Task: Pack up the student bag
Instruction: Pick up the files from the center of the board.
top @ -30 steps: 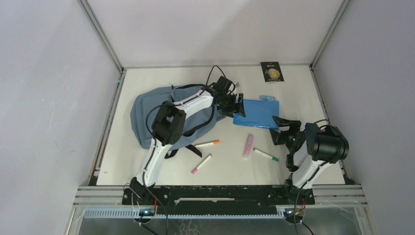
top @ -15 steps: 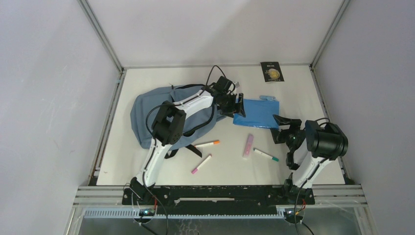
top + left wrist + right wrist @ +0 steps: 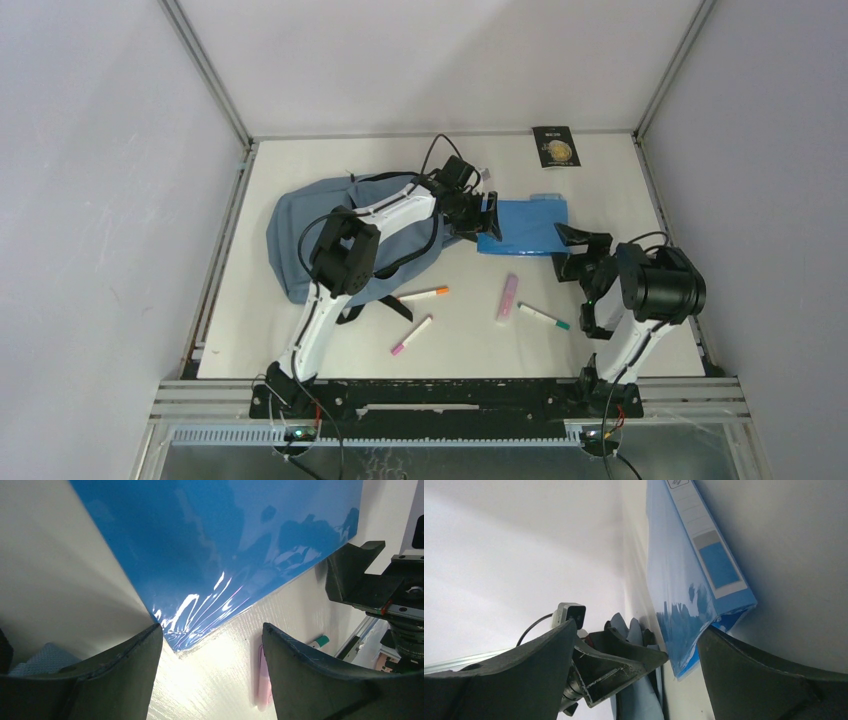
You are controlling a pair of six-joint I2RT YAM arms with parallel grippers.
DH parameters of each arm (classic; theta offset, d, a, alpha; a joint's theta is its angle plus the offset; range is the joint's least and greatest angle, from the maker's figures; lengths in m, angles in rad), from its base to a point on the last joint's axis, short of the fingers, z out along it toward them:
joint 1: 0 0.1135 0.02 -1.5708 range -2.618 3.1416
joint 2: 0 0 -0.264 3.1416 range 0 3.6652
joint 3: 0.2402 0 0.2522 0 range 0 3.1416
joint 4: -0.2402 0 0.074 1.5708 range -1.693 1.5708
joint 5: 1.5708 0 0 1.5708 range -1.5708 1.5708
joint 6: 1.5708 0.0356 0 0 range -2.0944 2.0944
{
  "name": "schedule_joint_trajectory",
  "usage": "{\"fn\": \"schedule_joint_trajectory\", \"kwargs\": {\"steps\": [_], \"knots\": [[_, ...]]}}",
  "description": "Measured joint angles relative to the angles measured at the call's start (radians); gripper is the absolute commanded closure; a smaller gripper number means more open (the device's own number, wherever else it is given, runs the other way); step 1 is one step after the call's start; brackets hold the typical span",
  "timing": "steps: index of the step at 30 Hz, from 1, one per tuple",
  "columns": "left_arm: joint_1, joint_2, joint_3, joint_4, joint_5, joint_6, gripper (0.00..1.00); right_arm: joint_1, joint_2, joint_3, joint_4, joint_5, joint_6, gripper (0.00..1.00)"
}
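The student bag [image 3: 320, 230], soft blue-grey fabric with black straps, lies at the left of the table; part of it shows in the right wrist view [image 3: 639, 700]. A flat bright blue folder [image 3: 525, 225] lies to its right. My left gripper [image 3: 487, 220] stands open at the folder's left edge. In its wrist view the folder [image 3: 225, 545] has one corner by the left finger, and the gripper [image 3: 210, 645] holds nothing. My right gripper [image 3: 572, 250] is open at the folder's near right corner. The folder's [image 3: 679, 590] curled corner reaches between that gripper's [image 3: 639, 627] fingers, ungripped.
An orange marker [image 3: 425, 294], a pink marker [image 3: 412, 334], a pink flat stick [image 3: 508, 296] and a green-capped marker [image 3: 545, 317] lie loose in front of the folder. A black card [image 3: 556, 146] lies at the back right. Metal rails edge the table.
My right gripper has moved a little farther back, up to the folder's right corner. The left arm has stayed put.
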Motion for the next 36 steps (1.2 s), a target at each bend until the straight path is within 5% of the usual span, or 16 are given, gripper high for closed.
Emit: {"fn": "schedule_joint_trajectory", "kwargs": {"steps": [5, 8, 13, 16, 36], "knots": [[0.000, 0.000, 0.000, -0.008, 0.016, 0.002, 0.21, 0.052, 0.033, 0.033, 0.001, 0.062, 0.010, 0.08], [0.000, 0.000, 0.000, -0.011, 0.023, 0.006, 0.21, 0.077, 0.068, 0.056, 0.001, 0.097, 0.018, 0.20], [0.000, 0.000, -0.002, -0.015, 0.029, 0.013, 0.21, 0.100, 0.114, 0.072, 0.002, 0.142, 0.037, 0.64], [0.000, -0.001, -0.006, -0.014, 0.036, 0.017, 0.22, 0.100, 0.116, 0.063, 0.003, 0.160, 0.043, 1.00], [0.008, -0.264, -0.314, 0.013, -0.032, -0.059, 0.17, -0.012, -0.100, -0.101, 0.008, 0.072, 0.060, 1.00]]}}
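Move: The blue files lie about 10 cm to the right gripper's left, some 5 cm ahead and 3 cm below it, their near right corner just at its fingers. The pink case is about 13 cm left of this gripper and 11 cm back; the small blue box is 13 cm ahead and 5 cm left. From the left gripper, the middle of the files is about 8 cm right, 2 cm ahead and slightly lower. Ease the open right gripper about 2 cm farther forward and some 3 cm down over the near right corner of the files, shut the fingers on its plastic edge, then draw back roughly 4 cm and lift about 4 cm, keeping the pinch. Meanwhile take the open left gripper back and left towards the bag, away from the files, raising it near the end. ##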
